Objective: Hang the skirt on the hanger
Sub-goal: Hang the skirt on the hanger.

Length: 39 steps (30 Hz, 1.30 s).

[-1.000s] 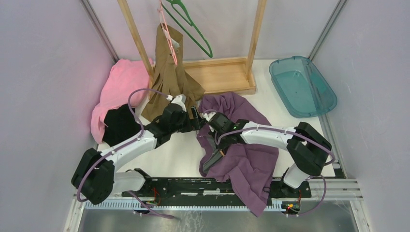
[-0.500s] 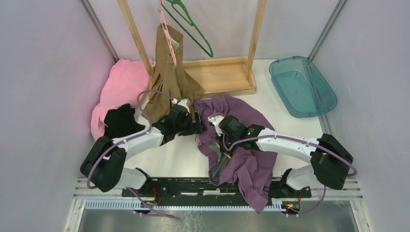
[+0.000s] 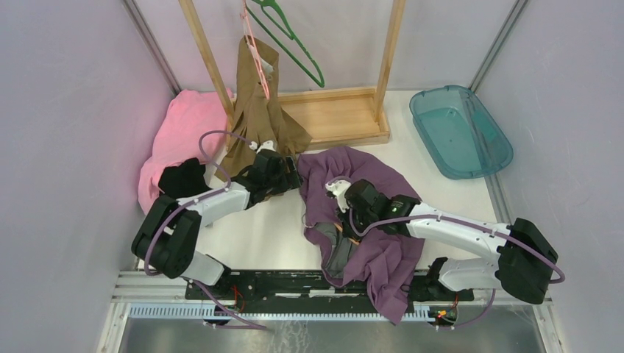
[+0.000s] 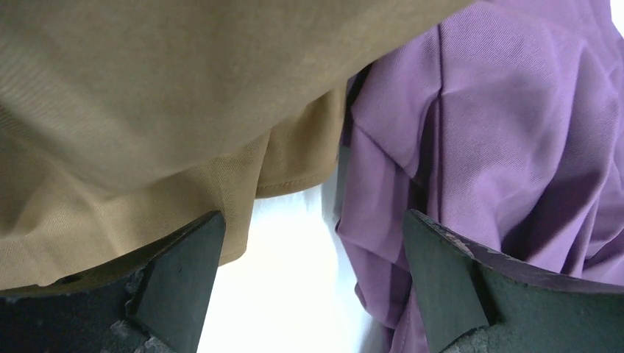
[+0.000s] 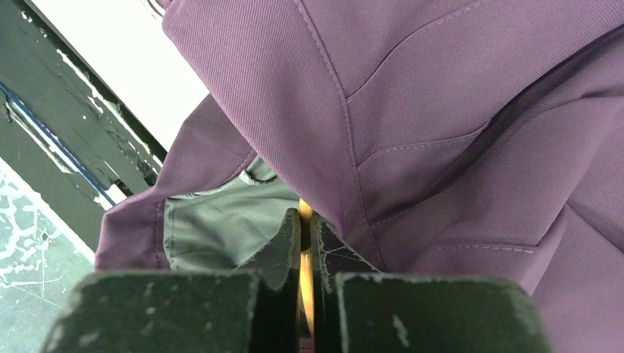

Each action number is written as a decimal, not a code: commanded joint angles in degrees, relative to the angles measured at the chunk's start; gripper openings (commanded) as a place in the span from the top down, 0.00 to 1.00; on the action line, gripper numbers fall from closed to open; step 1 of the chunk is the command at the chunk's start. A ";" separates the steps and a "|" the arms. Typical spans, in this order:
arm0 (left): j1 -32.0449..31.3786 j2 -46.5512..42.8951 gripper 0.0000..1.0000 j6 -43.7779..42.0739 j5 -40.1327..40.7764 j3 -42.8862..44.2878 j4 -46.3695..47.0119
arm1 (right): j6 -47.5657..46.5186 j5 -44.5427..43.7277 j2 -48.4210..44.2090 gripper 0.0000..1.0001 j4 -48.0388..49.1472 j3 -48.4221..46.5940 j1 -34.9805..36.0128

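The purple skirt (image 3: 368, 173) lies crumpled on the white table, its grey lining (image 5: 221, 228) turned out at the near edge. My right gripper (image 3: 341, 222) is buried in its folds and shut on a thin orange hanger (image 5: 305, 279), most of which the cloth (image 5: 441, 110) hides. My left gripper (image 3: 293, 175) stands open and empty at the skirt's far left edge. In the left wrist view its jaws (image 4: 309, 287) frame bare table, with the skirt (image 4: 500, 132) on the right and a brown garment (image 4: 147, 110) on the left.
The brown garment (image 3: 257, 118) hangs from a pink hanger on the wooden rack (image 3: 338, 114), beside a green hanger (image 3: 291, 40). Pink cloth (image 3: 188, 121) and black cloth (image 3: 180, 178) lie at the left. A teal tub (image 3: 460, 129) sits far right. The black rail (image 3: 279, 283) runs along the front.
My right arm has swung to the right and nearer, dragging the skirt's near part with it. The left gripper has drawn back toward the brown garment, still open.
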<state>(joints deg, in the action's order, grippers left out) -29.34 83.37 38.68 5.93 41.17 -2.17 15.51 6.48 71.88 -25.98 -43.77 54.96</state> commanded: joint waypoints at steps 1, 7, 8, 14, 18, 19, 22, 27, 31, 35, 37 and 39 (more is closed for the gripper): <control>-0.01 0.86 0.04 2.42 0.08 3.39 4.57 | -1.19 1.07 -2.95 0.99 0.88 0.20 0.01; -0.10 1.52 0.03 4.18 0.96 5.01 5.25 | -0.30 1.81 -2.78 0.99 1.33 1.08 0.56; -0.08 1.91 0.03 4.31 1.29 5.51 4.99 | -0.18 1.78 -2.72 0.99 1.29 1.13 0.91; -0.15 3.23 0.01 5.16 2.91 6.97 4.75 | 0.67 1.64 -4.60 0.99 -0.34 1.10 4.42; -0.32 5.54 0.01 4.51 2.52 8.66 3.88 | 0.27 1.91 -6.35 0.99 -1.96 0.34 7.61; -0.38 6.03 0.01 4.36 2.50 8.71 3.85 | 0.16 1.96 -6.88 0.99 -2.28 0.21 8.44; -0.45 7.53 0.01 3.77 2.24 9.32 3.95 | -0.04 1.99 -7.64 0.99 -2.95 0.02 10.54; -0.51 9.31 0.16 2.64 2.70 9.97 4.11 | 0.26 0.80 -7.05 0.99 -3.18 -0.18 13.36; -0.49 9.25 0.73 1.98 3.13 10.10 4.09 | 0.79 -0.43 -5.98 0.99 -2.44 -0.08 15.20; -0.48 7.99 0.97 1.26 4.43 10.50 2.34 | 1.09 -1.20 -5.96 0.99 -2.24 -0.15 16.48; -0.52 6.76 0.97 0.82 5.49 10.60 1.08 | 1.15 -1.49 -6.37 0.99 -2.68 -0.26 16.95; -0.31 5.26 0.97 0.37 6.58 10.32 0.41 | 1.19 -1.85 -7.05 0.99 -3.39 -0.35 17.46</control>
<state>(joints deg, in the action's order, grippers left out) -29.71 92.60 41.47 8.93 49.28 -1.13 16.64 5.50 66.50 -30.89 -42.17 71.11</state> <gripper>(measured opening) 0.054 0.042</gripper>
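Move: The purple skirt's far left corner lies about 3 cm ahead of the left hand, 3 cm to its right and 2 cm below its open fingers. The hanging brown skirt's hem is some 5 cm to that hand's left and 2 cm ahead; the rack's wooden tray is about 13 cm ahead and 5 cm right. The right hand holds the orange hanger inside the purple skirt's waist, that corner some 15 cm ahead, 10 cm left and 4 cm below it. The left fingers pinch the purple skirt's far left corner: that hand goes about 4 cm forward and slightly right, arching a couple of centimetres up and down again, then shuts. The right hand keeps its grip on the orange hanger and draws it some 8 cm back towards the near table edge, turning about 15 degrees counter-clockwise. ##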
